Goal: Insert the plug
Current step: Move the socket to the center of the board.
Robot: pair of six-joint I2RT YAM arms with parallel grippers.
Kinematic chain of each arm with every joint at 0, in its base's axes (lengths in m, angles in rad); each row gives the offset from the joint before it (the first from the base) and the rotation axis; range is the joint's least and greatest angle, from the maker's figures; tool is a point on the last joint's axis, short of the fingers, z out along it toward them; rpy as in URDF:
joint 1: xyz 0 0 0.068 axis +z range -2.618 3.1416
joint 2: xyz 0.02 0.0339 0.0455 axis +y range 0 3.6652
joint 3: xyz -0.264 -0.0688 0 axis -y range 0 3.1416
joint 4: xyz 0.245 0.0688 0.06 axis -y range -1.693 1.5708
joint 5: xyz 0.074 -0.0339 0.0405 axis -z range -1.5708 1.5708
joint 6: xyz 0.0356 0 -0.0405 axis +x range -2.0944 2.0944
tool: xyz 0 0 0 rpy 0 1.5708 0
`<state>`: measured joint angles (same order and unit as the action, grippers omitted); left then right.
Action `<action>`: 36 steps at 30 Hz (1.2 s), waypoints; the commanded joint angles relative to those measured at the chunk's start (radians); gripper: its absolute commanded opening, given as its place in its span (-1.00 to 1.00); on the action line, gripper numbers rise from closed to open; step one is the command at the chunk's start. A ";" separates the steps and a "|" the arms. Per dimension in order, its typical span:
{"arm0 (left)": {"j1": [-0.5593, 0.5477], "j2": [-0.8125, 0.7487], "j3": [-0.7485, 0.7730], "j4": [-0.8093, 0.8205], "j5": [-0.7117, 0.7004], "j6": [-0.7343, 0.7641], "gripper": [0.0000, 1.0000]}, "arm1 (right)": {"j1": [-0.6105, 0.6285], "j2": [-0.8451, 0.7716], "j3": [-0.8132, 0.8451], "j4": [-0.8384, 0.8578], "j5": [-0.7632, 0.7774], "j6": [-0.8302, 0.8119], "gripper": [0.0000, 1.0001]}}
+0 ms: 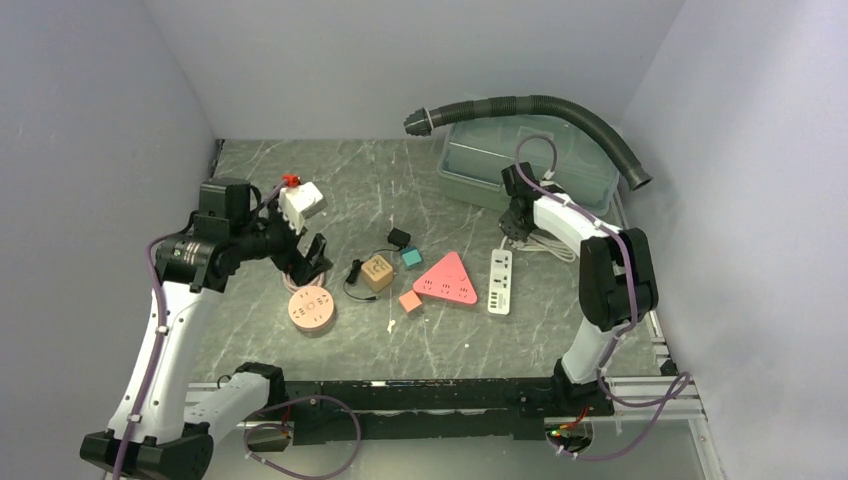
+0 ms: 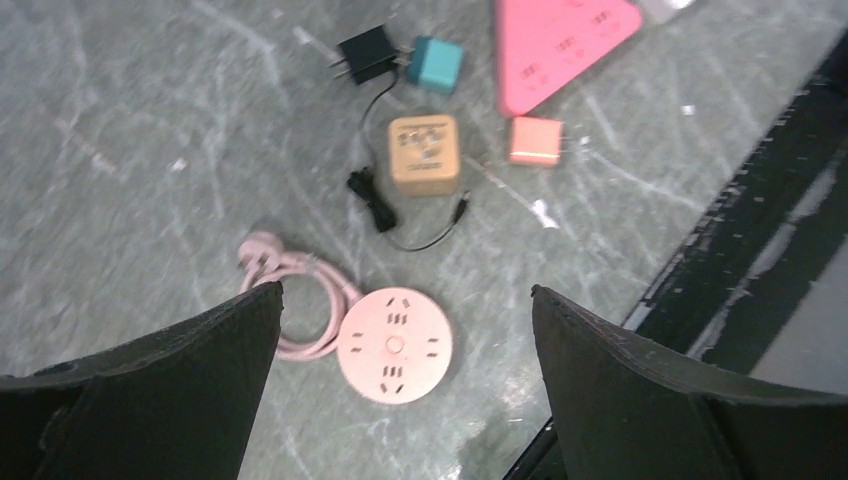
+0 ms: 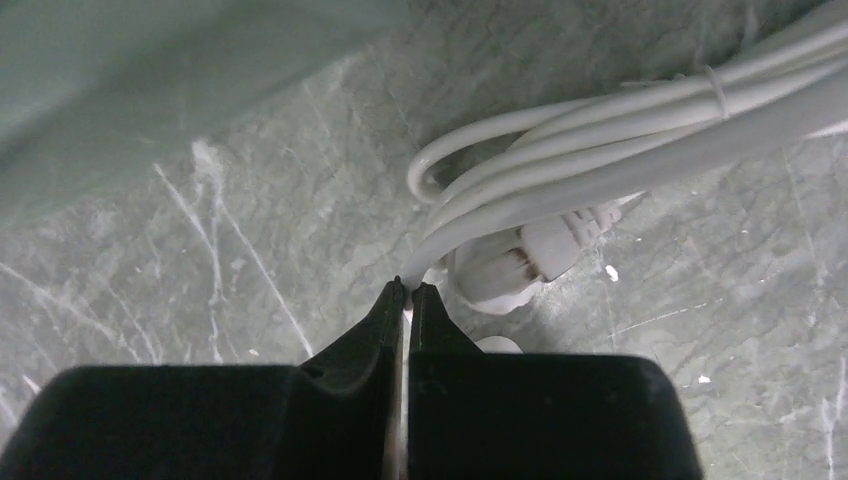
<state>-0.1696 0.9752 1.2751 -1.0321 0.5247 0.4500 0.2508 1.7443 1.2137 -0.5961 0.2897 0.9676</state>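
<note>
A white plug [image 3: 505,268] lies on the marble table at the end of a bundled white cable [image 3: 600,170]. My right gripper [image 3: 407,287] is shut on that cable just left of the plug; a thin white strand shows between the jaws. From above, the right gripper [image 1: 516,232] sits behind the white power strip [image 1: 500,282]. My left gripper [image 2: 407,288] hangs wide open above a round pink socket [image 2: 394,345] and holds nothing. In the top view the left gripper [image 1: 312,262] is just behind that round pink socket [image 1: 311,309].
A pink triangular power strip [image 1: 447,279], a tan cube socket [image 1: 377,271], a black adapter [image 1: 399,238], a teal cube [image 1: 411,257] and a salmon cube [image 1: 409,301] lie mid-table. A clear lidded box [image 1: 480,160] and a black hose [image 1: 560,110] are at the back right.
</note>
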 commanded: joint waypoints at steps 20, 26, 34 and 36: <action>-0.901 0.503 -0.149 0.776 -0.180 0.313 0.99 | 0.002 -0.308 -0.449 0.180 0.074 0.091 -1.00; -0.998 0.728 -0.062 0.952 -0.260 0.165 0.99 | -0.037 -0.385 -0.537 0.178 0.075 0.031 -1.00; -1.099 0.825 -0.061 1.085 -0.389 0.118 0.99 | -0.073 -0.527 -0.654 0.191 0.042 0.010 -0.95; -1.112 0.860 -0.057 1.097 -0.428 0.133 0.99 | -0.073 -0.534 -0.657 0.185 0.029 0.004 -0.95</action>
<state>-1.2503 1.7851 1.1801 -0.0330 0.1860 0.6018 0.1791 1.2346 0.5701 -0.4175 0.3309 0.9977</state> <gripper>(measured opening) 0.996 0.028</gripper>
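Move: The white power-strip socket hangs by its cord from the right fingers; its middle lies about 10 cm back and 2 cm left of that hand, 4 cm below. From that hand the cord coil is some 9 cm right and 2 cm back, the pink triangular socket 10 cm back and 14 cm left. From the left hand the strip lies about 38 cm right, 6 cm ahead and 26 cm below; the triangle is 26 cm right and 6 cm ahead, the orange cube 18 cm right, level with it. The strip's cord stays pinched in the shut right fingers, which sink about 4 cm early on while drawing it back some 12 cm and about 6 cm to the right. The left hand, wide open, sweeps some 36 cm right over the table towards the strip, dropping about 17 cm and easing back, while its wrist turns some 50 degrees clockwise; it ends above the strip without gripping it. ##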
